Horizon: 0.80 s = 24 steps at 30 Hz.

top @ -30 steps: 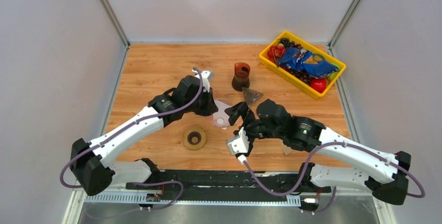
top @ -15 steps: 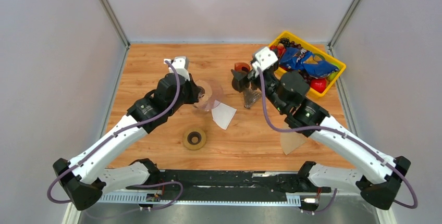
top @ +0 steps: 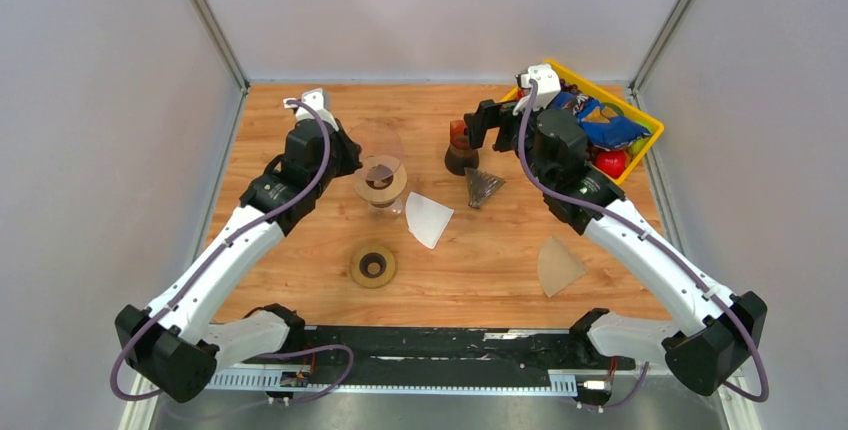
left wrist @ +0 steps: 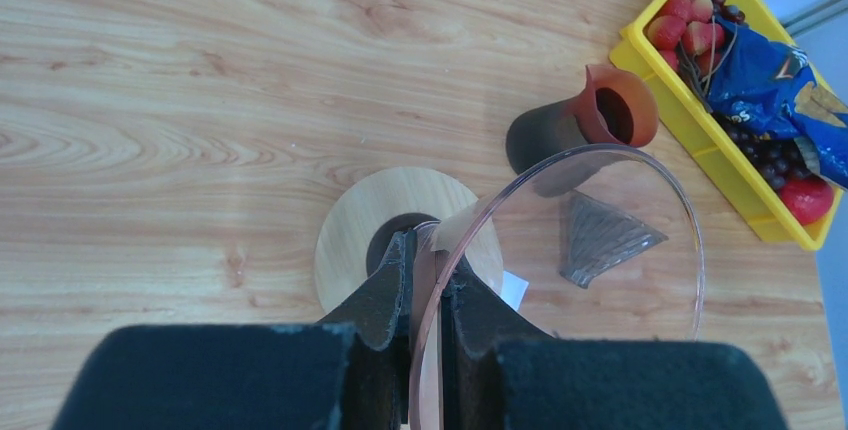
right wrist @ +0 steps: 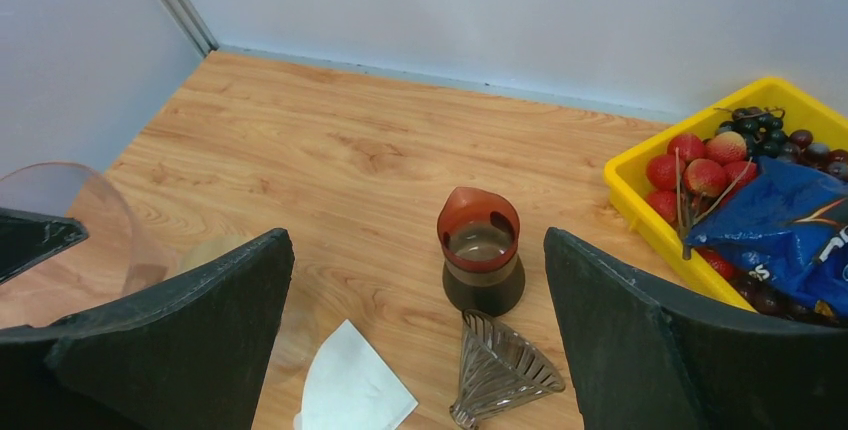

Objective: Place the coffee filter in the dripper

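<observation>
A clear glass dripper (top: 380,175) with a wooden collar (left wrist: 350,230) is held upright left of centre. My left gripper (top: 345,155) is shut on its rim, one finger inside the glass and one outside (left wrist: 428,245). The dripper's foot is clear of the table. The white coffee filter (top: 428,218) lies flat on the wood just right of the dripper, also in the right wrist view (right wrist: 355,385). My right gripper (top: 487,122) hangs open and empty (right wrist: 415,240) above a brown carafe (right wrist: 482,260).
A ribbed glass cone (top: 484,186) lies on its side beside the carafe. A brown paper filter (top: 558,265) lies at the near right and a wooden ring (top: 373,265) near the front. A yellow bin (top: 550,145) of fruit and snack bags stands at the back right.
Both arms have pulled apart from the table's centre. The left has carried the dripper back left and turned it upright; the right has swung to the back right. The white filter now lies on the table.
</observation>
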Available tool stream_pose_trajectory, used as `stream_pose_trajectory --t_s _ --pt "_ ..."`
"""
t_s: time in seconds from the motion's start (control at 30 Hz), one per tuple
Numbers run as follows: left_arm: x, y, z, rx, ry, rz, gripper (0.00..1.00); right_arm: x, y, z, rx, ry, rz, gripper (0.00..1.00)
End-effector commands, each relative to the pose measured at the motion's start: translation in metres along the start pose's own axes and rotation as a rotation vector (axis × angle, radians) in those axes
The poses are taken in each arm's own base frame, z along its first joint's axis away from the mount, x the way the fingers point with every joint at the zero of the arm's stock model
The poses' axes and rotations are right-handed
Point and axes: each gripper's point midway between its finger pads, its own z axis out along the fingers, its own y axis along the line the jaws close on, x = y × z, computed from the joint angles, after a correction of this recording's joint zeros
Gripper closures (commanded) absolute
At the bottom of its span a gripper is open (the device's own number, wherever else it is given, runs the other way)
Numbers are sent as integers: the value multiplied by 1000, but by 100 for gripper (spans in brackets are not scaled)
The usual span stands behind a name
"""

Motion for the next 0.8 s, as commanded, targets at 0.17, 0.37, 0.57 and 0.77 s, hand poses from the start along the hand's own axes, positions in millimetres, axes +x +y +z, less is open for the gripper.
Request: stream_pose_trajectory --t_s 0.17,0.37,0.57,0.77 --pt "-2 -6 32 78 3 -97 100 6 6 3 -40 9 20 0" --pt "14 -3 46 102 66 -133 100 12 9 12 -46 30 9 0" --pt "26 7 52 77 99 -148 100 24 24 24 -121 73 0 0" --pt "40 17 56 41 140 -152 100 39 56 36 -288 123 12 0"
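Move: The left hand already grips the clear dripper by its rim; the wooden ring on the glass server lies about 3 cm ahead, 4 cm right and 16 cm below it. The white coffee filter is some 16 cm right of that hand, 3 cm back, 27 cm down. From the empty right hand the filter lies about 13 cm left, 6 cm back and 34 cm down, the ribbed cone 4 cm ahead and 2 cm right, the dark carafe 15 cm ahead and 3 cm left, both some 30 cm down. Keeping its pinch on the dripper's rim, the left hand lowers it about 6 cm and some 3 cm forward, the spout closing on the hole of the wooden ring, tilts slightly down and then stops. Meanwhile the right hand, fingers wide open and touching nothing, first eases down, then sinks and swings left towards the filter, turning counter-clockwise and tipping down a little. ##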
